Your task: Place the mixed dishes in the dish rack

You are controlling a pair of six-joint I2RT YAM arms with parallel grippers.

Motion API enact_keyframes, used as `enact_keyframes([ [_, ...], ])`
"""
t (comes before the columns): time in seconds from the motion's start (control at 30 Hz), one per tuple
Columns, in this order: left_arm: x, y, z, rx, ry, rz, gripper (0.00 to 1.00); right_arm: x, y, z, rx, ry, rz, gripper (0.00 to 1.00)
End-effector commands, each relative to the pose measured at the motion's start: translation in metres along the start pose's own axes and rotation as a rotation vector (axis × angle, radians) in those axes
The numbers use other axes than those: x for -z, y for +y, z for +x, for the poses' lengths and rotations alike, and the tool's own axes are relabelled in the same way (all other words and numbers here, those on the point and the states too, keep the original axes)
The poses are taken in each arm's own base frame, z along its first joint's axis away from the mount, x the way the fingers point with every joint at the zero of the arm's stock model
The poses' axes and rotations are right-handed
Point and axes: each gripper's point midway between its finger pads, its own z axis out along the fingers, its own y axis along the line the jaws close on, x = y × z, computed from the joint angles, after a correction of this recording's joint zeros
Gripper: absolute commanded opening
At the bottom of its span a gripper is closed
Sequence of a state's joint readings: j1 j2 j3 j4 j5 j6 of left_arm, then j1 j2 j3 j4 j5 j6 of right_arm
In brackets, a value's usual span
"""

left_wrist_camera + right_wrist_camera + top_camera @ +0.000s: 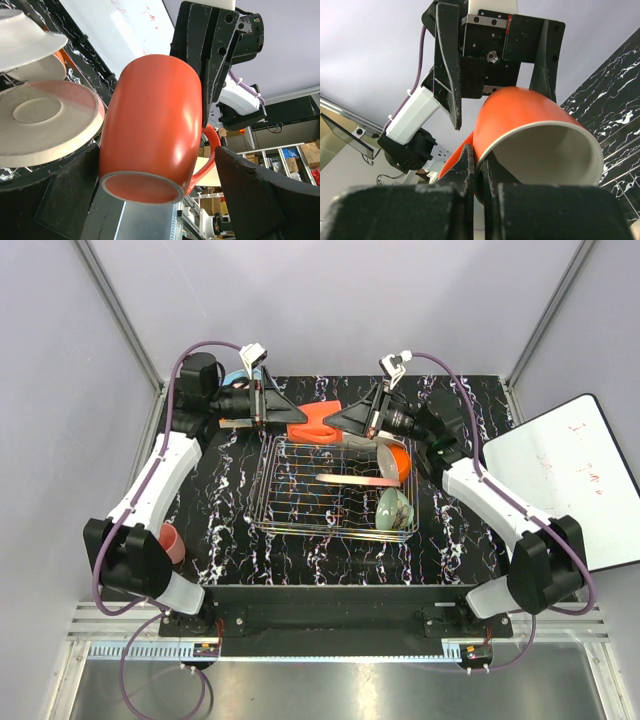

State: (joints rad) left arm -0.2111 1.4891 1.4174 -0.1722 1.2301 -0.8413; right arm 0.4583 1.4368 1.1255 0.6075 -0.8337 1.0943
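Observation:
The orange-red mug point(315, 425) hangs on its side in the air above the back edge of the silver dish rack point(280, 510). My right gripper point(335, 422) is shut on the mug's rim point(530, 135), one finger inside and one outside point(480, 170). My left gripper point(290, 420) stands open, its fingers either side of the mug's base end point(150, 125). In the rack stand a pink-and-cream plate point(355, 480), a pale green bowl point(397, 508) and a white-rimmed orange dish point(395, 460). A pink cup point(172, 542) lies on the table at the left.
A white board point(570, 475) lies off the table's right edge. Something pale blue point(237, 377) shows behind the left wrist. The left half of the rack holds nothing. In the left wrist view a white bowl point(25, 37) sits above the plate point(45, 122).

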Motion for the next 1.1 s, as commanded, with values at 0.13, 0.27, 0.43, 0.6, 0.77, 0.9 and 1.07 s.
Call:
enact_keyframes([
  [0.13,-0.003,-0.012,-0.002,-0.04,0.009,0.018,0.99,-0.014,0.047,-0.026,0.177,-0.09,-0.185,0.0],
  [0.27,-0.003,-0.015,-0.004,-0.053,0.007,0.021,0.97,-0.023,0.039,-0.016,0.154,-0.067,-0.193,0.0],
  [0.43,-0.002,-0.019,-0.007,-0.06,0.013,0.032,0.7,-0.028,0.021,-0.008,0.142,-0.054,-0.164,0.0],
  [0.6,-0.002,-0.023,-0.009,-0.053,0.017,0.052,0.65,-0.034,0.001,-0.002,0.127,-0.043,-0.14,0.0],
  [0.77,0.001,-0.024,-0.011,-0.055,0.018,0.063,0.24,-0.038,-0.014,0.005,0.099,-0.014,-0.11,0.0],
  [0.9,0.013,-0.018,-0.02,-0.046,0.0,0.058,0.0,-0.036,-0.031,0.004,0.107,-0.012,0.023,0.25],
  [1.07,0.023,-0.012,-0.022,-0.065,-0.019,0.041,0.0,-0.027,-0.042,0.006,0.138,-0.016,0.131,0.65],
])
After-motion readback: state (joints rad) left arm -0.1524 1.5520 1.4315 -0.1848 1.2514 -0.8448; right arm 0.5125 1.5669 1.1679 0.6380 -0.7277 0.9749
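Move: Between the hands, above the rack, hangs the orange mug on its side, base to the left hand, mouth to the right. Its middle lies about 3 cm right of the left hand, level with it. From the right hand, already pinching the rim, it is some 4 cm left, 2 ahead and 2 below. The pink-and-white plate is about 13 cm right of the left hand, 1 ahead and 28 below; the white bowl stands roughly 10 cm beyond that plate. Pushing the mug about 2 cm leftward into the left hand's wide-open jaws, the right hand feeds it in; the left fingers then close partway and clamp its body. Both hands carry on forward and down with some drift left, about 2.5 cm forward for the left hand, and near the end the right fingers open well apart at the rim, one inside the mouth. ##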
